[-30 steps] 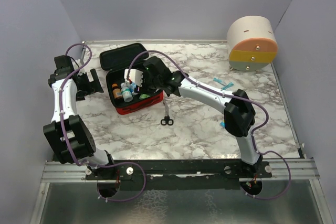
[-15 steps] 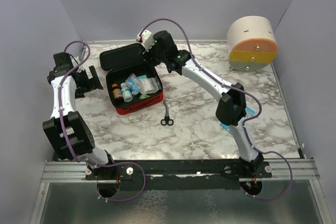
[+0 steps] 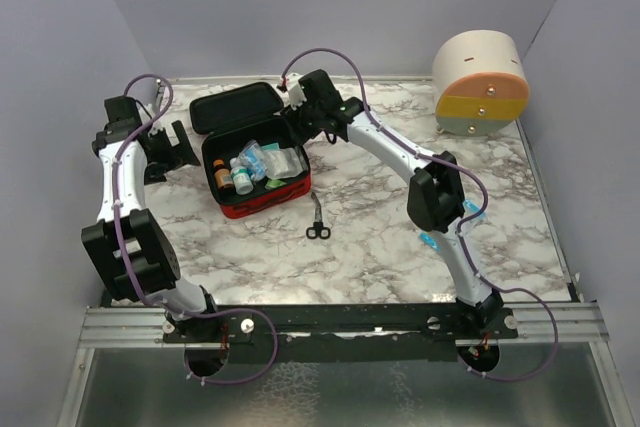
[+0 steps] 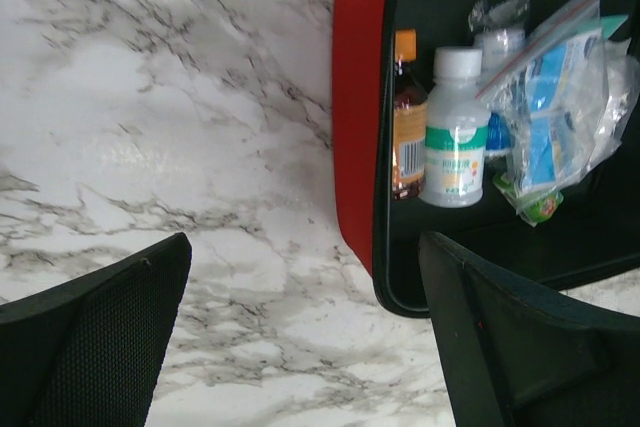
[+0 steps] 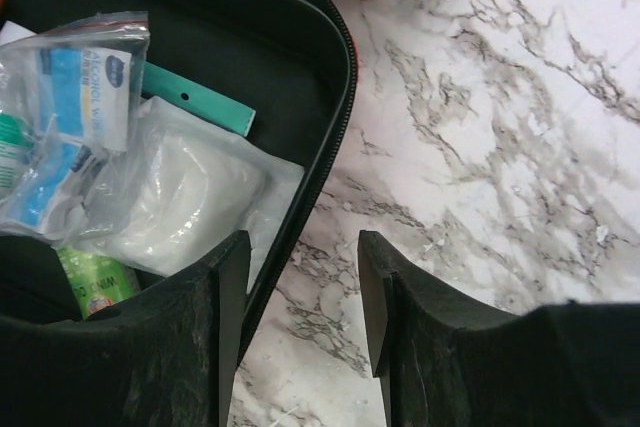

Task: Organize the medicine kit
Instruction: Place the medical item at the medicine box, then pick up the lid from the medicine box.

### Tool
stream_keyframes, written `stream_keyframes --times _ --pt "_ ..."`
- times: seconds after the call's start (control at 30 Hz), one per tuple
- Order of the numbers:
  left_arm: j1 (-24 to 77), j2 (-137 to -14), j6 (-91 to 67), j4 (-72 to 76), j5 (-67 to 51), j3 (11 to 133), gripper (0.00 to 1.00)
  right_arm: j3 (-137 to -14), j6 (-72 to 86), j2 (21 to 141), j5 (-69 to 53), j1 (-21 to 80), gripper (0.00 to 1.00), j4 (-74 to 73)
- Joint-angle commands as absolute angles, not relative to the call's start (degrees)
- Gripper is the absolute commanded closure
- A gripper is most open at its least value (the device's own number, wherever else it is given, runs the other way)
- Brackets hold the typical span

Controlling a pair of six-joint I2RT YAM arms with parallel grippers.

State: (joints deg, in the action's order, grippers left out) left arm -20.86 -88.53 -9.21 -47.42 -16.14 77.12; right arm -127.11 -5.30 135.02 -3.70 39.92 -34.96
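Observation:
The medicine kit (image 3: 262,203), a red case with a black inside, lies open at back left, its lid (image 3: 235,107) flat behind it. Inside it are an amber bottle (image 4: 408,132), a white bottle (image 4: 455,137), a clear bag of blue packets (image 4: 560,97) and a white gauze pack (image 5: 180,192). My left gripper (image 3: 178,147) hovers just left of the kit, wide open and empty (image 4: 305,287). Above the kit's far right corner my right gripper (image 3: 300,125) is open, its fingers astride the zipper edge (image 5: 300,287), holding nothing.
Black scissors (image 3: 317,223) lie on the marble in front of the kit. A round cream, orange, yellow and grey drawer container (image 3: 480,82) stands at back right. Small blue items (image 3: 428,159) lie near the right arm. Grey walls close in the table.
My right arm has sunk a little over the kit and swung back to its far right corner, its jaws narrowing slightly. The left arm has barely shifted.

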Motion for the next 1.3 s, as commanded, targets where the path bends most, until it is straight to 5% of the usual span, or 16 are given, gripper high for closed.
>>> stream_keyframes --times 0.0,0.33,0.63,1.13,1.27 --pt "-18.93 -85.90 -9.68 -48.82 -17.93 73.09 0.01 -126.42 -1.09 133.79 -8.62 39.95 0.54 -35.90" --pt "-14.58 -88.82 -9.89 -48.71 -15.99 71.94 0.05 -125.86 1.66 134.32 -11.58 39.95 0.66 -36.64" --pt "-13.45 -95.10 -10.72 -47.71 -14.78 74.89 0.20 -124.59 2.28 135.53 -12.32 39.98 0.84 -36.63" --pt "-11.25 -99.40 -10.70 -45.14 -13.79 73.84 0.51 -121.26 1.76 136.21 -11.62 40.08 0.98 -38.89" --pt "-11.06 -100.09 -10.59 -44.92 -13.54 74.19 0.52 -119.03 1.51 134.54 -11.14 40.08 0.94 -38.48"
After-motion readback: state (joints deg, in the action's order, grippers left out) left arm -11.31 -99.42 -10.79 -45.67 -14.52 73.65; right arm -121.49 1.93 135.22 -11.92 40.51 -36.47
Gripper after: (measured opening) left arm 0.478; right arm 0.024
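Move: From the left gripper, the middle of the medicine box's left rim lies about 7 cm right, 2 cm ahead and 9 cm below. Just inside it lie the brown bottle, 9 cm right and 4 cm ahead, and the white bottle, some 13 cm right and 3 cm ahead. From the right gripper, the gauze bag lies about 3 cm back, 4 cm left and 8 cm down. The green packet lies 8 cm back and 6 cm left, the alcohol wipes 3 cm back and 10 cm left. Swing the left gripper right about 6 cm with a brief draw-back and return forward, sinking some 8 cm and tipping the fingers steeper, half closing them around the box's left rim near its near corner. Meanwhile draw the right gripper back and down about 4 cm each, shutting its empty fingers beside the right wall, over the gauze bag's corner. ##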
